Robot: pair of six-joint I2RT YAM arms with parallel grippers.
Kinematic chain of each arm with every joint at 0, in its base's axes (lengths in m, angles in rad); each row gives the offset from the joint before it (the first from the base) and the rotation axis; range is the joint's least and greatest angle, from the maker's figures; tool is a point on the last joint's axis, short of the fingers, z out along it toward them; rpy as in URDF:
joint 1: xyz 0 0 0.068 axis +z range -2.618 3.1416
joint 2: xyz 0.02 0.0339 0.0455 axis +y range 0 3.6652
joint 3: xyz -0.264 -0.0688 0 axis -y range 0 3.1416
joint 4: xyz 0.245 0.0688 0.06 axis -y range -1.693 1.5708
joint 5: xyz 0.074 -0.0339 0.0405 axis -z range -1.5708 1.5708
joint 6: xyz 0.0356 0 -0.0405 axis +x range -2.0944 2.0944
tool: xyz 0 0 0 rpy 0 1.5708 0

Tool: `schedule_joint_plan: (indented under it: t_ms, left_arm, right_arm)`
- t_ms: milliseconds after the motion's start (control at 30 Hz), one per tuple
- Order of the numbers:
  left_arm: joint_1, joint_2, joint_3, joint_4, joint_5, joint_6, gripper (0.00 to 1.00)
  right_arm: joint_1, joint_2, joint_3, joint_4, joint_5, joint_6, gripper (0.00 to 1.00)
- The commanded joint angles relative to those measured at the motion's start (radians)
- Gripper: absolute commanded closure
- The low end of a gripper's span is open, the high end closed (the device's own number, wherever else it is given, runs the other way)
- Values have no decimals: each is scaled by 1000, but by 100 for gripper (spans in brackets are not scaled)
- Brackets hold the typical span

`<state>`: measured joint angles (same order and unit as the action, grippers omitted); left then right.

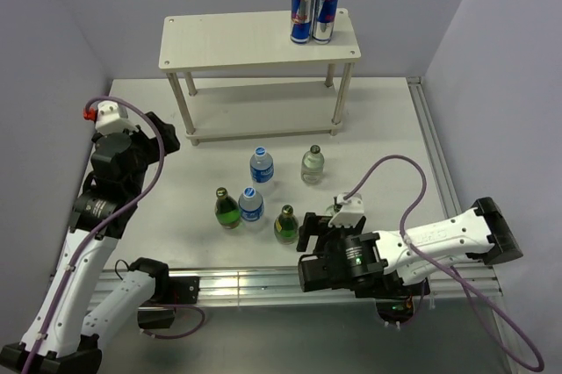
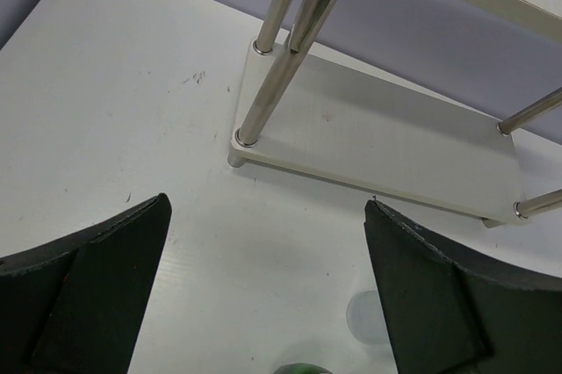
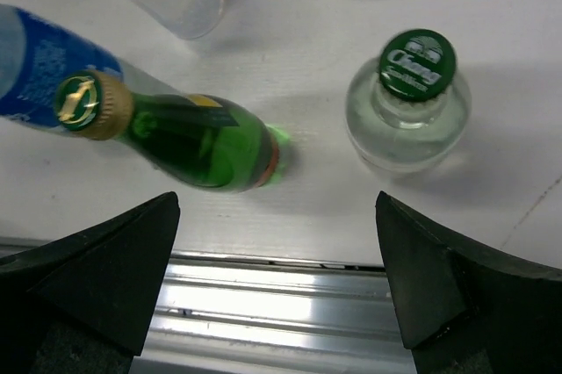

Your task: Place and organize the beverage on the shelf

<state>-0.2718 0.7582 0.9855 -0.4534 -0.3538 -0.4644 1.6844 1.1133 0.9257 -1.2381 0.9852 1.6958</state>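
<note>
The cream-white shelf point(image 1: 255, 40) stands at the back of the table; its lower board point(image 2: 386, 141) shows in the upper right of the left wrist view. Six bottles stand upright on the table before it. They are two blue-labelled point(image 1: 262, 166) point(image 1: 252, 204), two green glass point(image 1: 227, 209) point(image 1: 285, 224), one pale clear point(image 1: 313, 164), and one clear with a green cap point(image 3: 413, 102), half hidden beside my right gripper point(image 1: 320, 226). That gripper point(image 3: 277, 203) hangs open near the front rail, above a green bottle point(image 3: 189, 137) and the green-capped one. My left gripper point(image 1: 165, 140) point(image 2: 265, 205) is open and empty, left of the shelf.
Two blue-and-silver cans point(image 1: 313, 14) stand on the shelf's top board at its right end. A metal rail point(image 1: 263, 282) runs along the table's near edge. Purple walls close in the back and both sides.
</note>
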Motion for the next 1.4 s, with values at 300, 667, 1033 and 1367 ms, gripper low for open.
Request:
schedule_joint_plan:
  t_ms: [300, 667, 1033, 1367]
  left_arm:
    - [-3, -25, -7, 33, 12, 15, 1]
    - [-3, -23, -7, 33, 18, 15, 1]
    - [-3, -23, -8, 33, 24, 17, 1]
    - [-3, -33, -5, 33, 30, 17, 1]
  right_arm:
    - [-60, -82, -85, -207, 107, 292, 0]
    - [-213, -78, -129, -204, 201, 277, 0]
    - [-235, 19, -122, -133, 256, 238, 16]
    - [-272, 36, -159, 3, 247, 125, 27]
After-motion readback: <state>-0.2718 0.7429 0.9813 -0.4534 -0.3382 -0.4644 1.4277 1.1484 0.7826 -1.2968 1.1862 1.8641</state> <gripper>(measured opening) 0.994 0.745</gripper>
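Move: The clear soda bottle stands about 8 cm ahead of the right hand and 7 cm to its right, its middle some 5 cm lower. The nearest green bottle is about 13 cm left of it and 1 cm nearer; the nearer water bottle stands 22 cm left of it and 4 cm farther out, the other clear bottle 14 cm beyond and 6 cm left. From the left hand it lies some 45 cm right, 10 cm back and 21 cm below. The clear soda bottle with the green cap is closed in on by the right hand, which slides right and dips slightly, then swings forward and right, about 7 cm each way in all, easing forward at the end. The wrist turns some 20 degrees clockwise and tips up about 10, while the wide-open fingers start to close either side of the bottle, to about three quarters open; a touch can't be made out. ##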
